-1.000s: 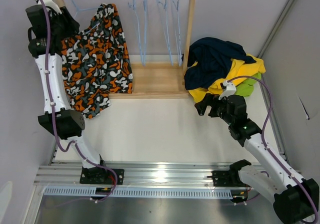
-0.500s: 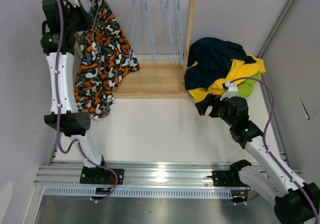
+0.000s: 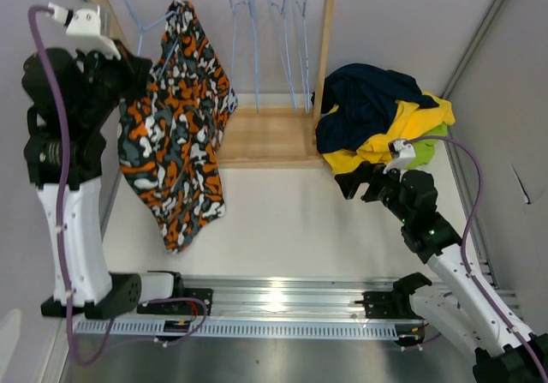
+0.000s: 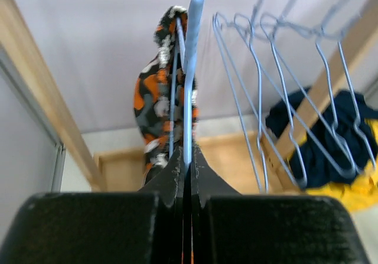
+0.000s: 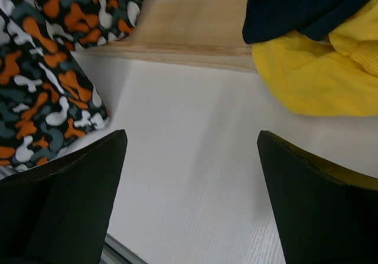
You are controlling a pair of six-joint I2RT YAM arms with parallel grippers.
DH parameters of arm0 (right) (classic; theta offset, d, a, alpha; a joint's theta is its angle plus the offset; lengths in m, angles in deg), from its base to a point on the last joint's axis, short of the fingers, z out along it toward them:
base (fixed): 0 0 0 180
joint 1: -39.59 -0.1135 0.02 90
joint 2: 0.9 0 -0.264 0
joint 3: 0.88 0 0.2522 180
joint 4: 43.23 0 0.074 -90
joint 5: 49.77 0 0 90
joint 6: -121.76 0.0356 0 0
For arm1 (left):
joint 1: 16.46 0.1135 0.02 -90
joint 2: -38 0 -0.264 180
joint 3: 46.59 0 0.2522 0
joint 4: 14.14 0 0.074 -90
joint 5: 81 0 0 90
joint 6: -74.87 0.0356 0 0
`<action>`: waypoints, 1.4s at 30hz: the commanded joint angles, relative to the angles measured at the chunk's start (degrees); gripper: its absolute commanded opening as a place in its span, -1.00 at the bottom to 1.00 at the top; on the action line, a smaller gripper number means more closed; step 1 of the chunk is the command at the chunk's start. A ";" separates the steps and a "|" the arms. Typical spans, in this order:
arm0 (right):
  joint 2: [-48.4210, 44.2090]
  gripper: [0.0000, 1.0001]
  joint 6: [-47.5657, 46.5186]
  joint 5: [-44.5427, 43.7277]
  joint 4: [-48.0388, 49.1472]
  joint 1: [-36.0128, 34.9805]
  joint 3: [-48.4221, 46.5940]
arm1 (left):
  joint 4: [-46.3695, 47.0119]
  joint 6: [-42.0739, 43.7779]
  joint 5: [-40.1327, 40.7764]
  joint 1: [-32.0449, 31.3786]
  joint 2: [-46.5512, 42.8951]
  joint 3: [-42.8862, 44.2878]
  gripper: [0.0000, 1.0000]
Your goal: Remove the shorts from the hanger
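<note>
The camouflage shorts hang from a light blue hanger at the left end of the wooden rack. In the left wrist view my left gripper is shut on that hanger's thin bar, and the shorts are draped over it just beyond the jaws. From above, the left gripper stands high beside the shorts. My right gripper hovers open over the white table, with nothing between its fingers. The hem of the shorts shows at its left.
A pile of navy, yellow and green shorts lies right of the rack post. Several bare blue hangers hang from the rail. The rack's wooden base lies below them.
My left gripper has shut on the hanger and the arm has reared up and back. The camouflage shorts have swung and now hang longer toward the front. The right arm has barely moved.
</note>
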 commanded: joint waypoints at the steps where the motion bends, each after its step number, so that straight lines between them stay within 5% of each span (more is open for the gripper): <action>1: -2.22 0.99 -1.80 4.88 1.09 -0.55 -5.51 | -1.67 4.05 0.33 -0.90 -10.34 -10.17 -1.00; 5: -2.84 0.99 -2.33 8.67 1.27 -0.64 -8.32 | -5.37 3.96 -5.62 -1.16 -20.71 -24.39 -1.00; 11: -2.58 0.99 -3.04 20.42 4.16 -0.81 -12.54 | -7.92 2.47 -29.36 -8.60 -29.52 -38.48 -1.00; 18: 0.84 0.99 -2.86 27.57 5.93 -2.04 -18.43 | -8.55 -0.60 -32.00 -15.66 -31.19 -35.25 -1.00; 29: 3.40 0.99 -4.27 23.36 5.93 -6.35 -19.76 | -2.30 -8.42 -39.30 -17.60 -30.66 -28.20 -1.00; 39: 8.66 0.99 -4.09 18.43 15.77 -11.00 -18.09 | -0.10 -10.27 -40.89 -17.69 -32.16 -28.90 -1.00; 41: 10.25 0.05 -4.09 19.22 18.05 -12.84 -18.44 | -0.19 -10.27 -40.28 -17.69 -32.24 -29.08 -1.00; 42: 11.65 -0.73 -3.83 18.53 18.49 -13.46 -19.14 | -0.19 -10.19 -40.01 -17.69 -32.16 -29.17 -1.00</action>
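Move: The left hand, up near rail height, already grips the hanger with the camo shorts. Their middle lies about 3 cm back, 3 cm right and 17 cm below it; the empty hangers are some 15 cm ahead, 22 cm right and 12 cm lower. From the open right hand, the camo shorts are about 3 cm ahead, 40 cm left and 14 cm above; the clothes pile lies 23 cm ahead, 11 cm right and 10 cm below. The right fingers begin to pinch the camo shorts near the hanger's far end, closing about halfway at the very last, after the hand has risen some 15 cm and gone left 11 cm, turning counter-clockwise and tipping up. Keeping its grip on the hanger, the left hand draws it back about 25 cm from the rack and 13 cm right, dipping and then rising partway, while swinging some 55 degrees clockwise to present the shorts to the right hand. ##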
